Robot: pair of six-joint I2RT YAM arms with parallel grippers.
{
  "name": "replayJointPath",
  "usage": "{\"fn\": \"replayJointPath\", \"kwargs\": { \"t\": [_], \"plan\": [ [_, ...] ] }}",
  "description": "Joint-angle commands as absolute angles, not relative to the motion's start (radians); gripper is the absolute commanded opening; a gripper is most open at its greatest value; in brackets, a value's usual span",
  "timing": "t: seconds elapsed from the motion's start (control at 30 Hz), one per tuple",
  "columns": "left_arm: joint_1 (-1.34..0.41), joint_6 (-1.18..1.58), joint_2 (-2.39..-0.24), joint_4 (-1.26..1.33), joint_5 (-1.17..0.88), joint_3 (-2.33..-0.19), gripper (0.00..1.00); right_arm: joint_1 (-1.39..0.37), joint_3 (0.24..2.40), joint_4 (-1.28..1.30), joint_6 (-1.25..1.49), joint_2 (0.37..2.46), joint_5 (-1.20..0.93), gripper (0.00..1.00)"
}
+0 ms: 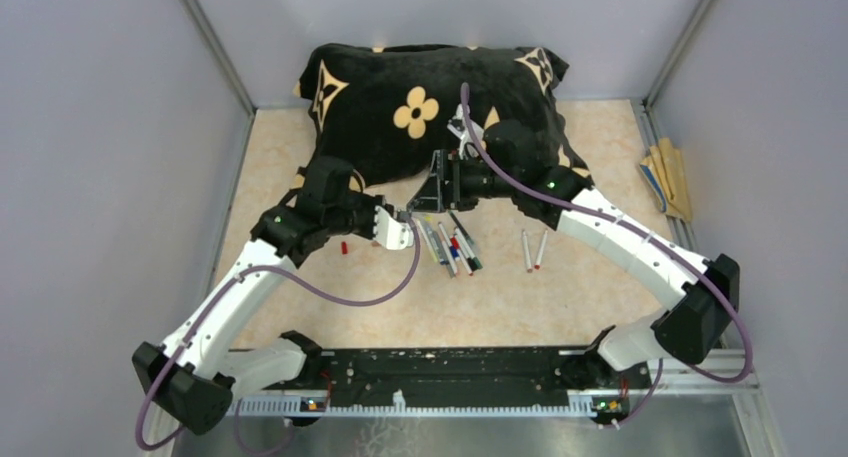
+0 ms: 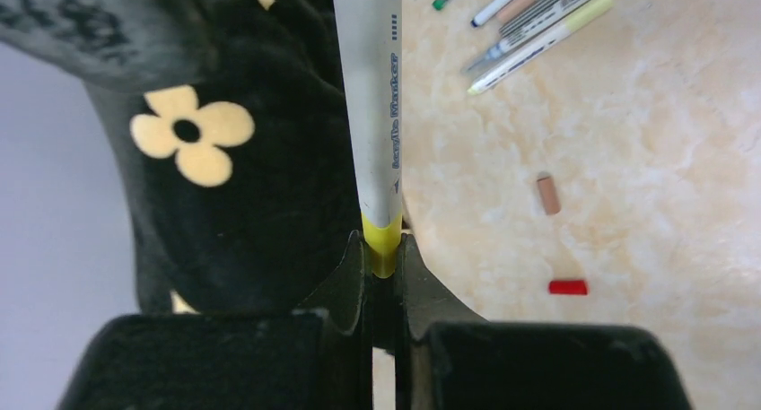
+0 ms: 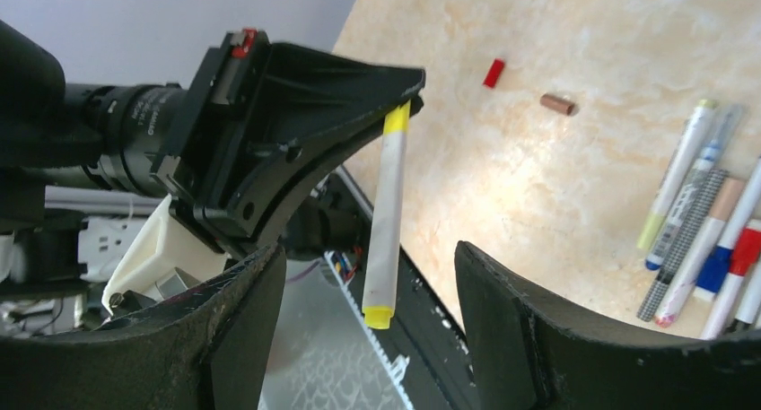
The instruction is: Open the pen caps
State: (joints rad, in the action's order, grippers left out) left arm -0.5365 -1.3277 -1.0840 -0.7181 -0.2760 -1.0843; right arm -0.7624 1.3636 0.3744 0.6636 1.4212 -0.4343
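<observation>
My left gripper (image 2: pixel 383 244) is shut on the yellow end of a white-barrelled pen (image 2: pixel 375 114), which sticks straight out from the jaws. In the right wrist view that pen (image 3: pixel 386 213) hangs from the left gripper (image 3: pixel 408 87), and its free end, a short yellow stub, lies between the fingers of my right gripper (image 3: pixel 368 253). The right gripper is open and touches nothing. A red pen cap (image 2: pixel 568 287) and a brown one (image 2: pixel 548 195) lie loose on the table. Several pens (image 1: pixel 455 245) lie in a bunch just below both grippers.
A black pillow (image 1: pixel 420 107) with cream flowers fills the back of the table, right behind the grippers. Two more pens (image 1: pixel 533 249) lie to the right of the bunch. A folded tan cloth rests by the right wall. Grey walls close in three sides.
</observation>
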Motion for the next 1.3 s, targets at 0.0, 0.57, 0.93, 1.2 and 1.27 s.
{"fn": "replayJointPath", "kwargs": {
  "t": [0.0, 0.57, 0.93, 1.2, 1.27],
  "plan": [
    [-0.553, -1.466, -1.060, -0.714, -0.233, -1.071, 0.00, -0.759, 1.376, 0.354, 0.664, 1.429, -0.559, 0.67],
    [-0.587, -1.506, -1.042, -0.680, -0.231, -1.064, 0.00, -0.767, 1.336, 0.269, 0.696, 1.514, -0.644, 0.50],
    [-0.594, -1.459, -1.043, -0.664, -0.245, -1.051, 0.00, -0.774, 1.279, 0.172, 0.692, 1.508, -0.674, 0.00],
    [-0.595, -1.362, -1.068, -0.742, -0.327, -1.101, 0.75, -0.747, 1.198, 0.207, 0.598, 1.448, -0.654, 0.00],
    [-0.594, -1.347, -1.073, -0.781, -0.364, -1.123, 0.78, -0.743, 1.183, 0.215, 0.577, 1.434, -0.654, 0.00]
  ]
}}
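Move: Back from the left fingers, which grip its yellow end, the pen runs towards the right hand; its middle is about 4 cm back, 2 cm right and 1 cm above the left hand, and some 3 cm left, 1 cm back and 5 cm below the open right hand. On the table, 22 cm under the left hand, the brown cap lies 3 cm left and 3 back, the pen pile 10 cm right and 3 back. Easing back and left, then down onto the pen, about 4 cm lower in all, the right hand swings some 10 degrees counter-clockwise and shuts its fingers on the barrel. The left hand keeps its grip meanwhile, rising 2 cm and tipping up about 10 degrees, then sinks again and opens wide around the yellow end. Still gripping, the right hand sinks a further 2 to 3 cm and turns back rightward. ##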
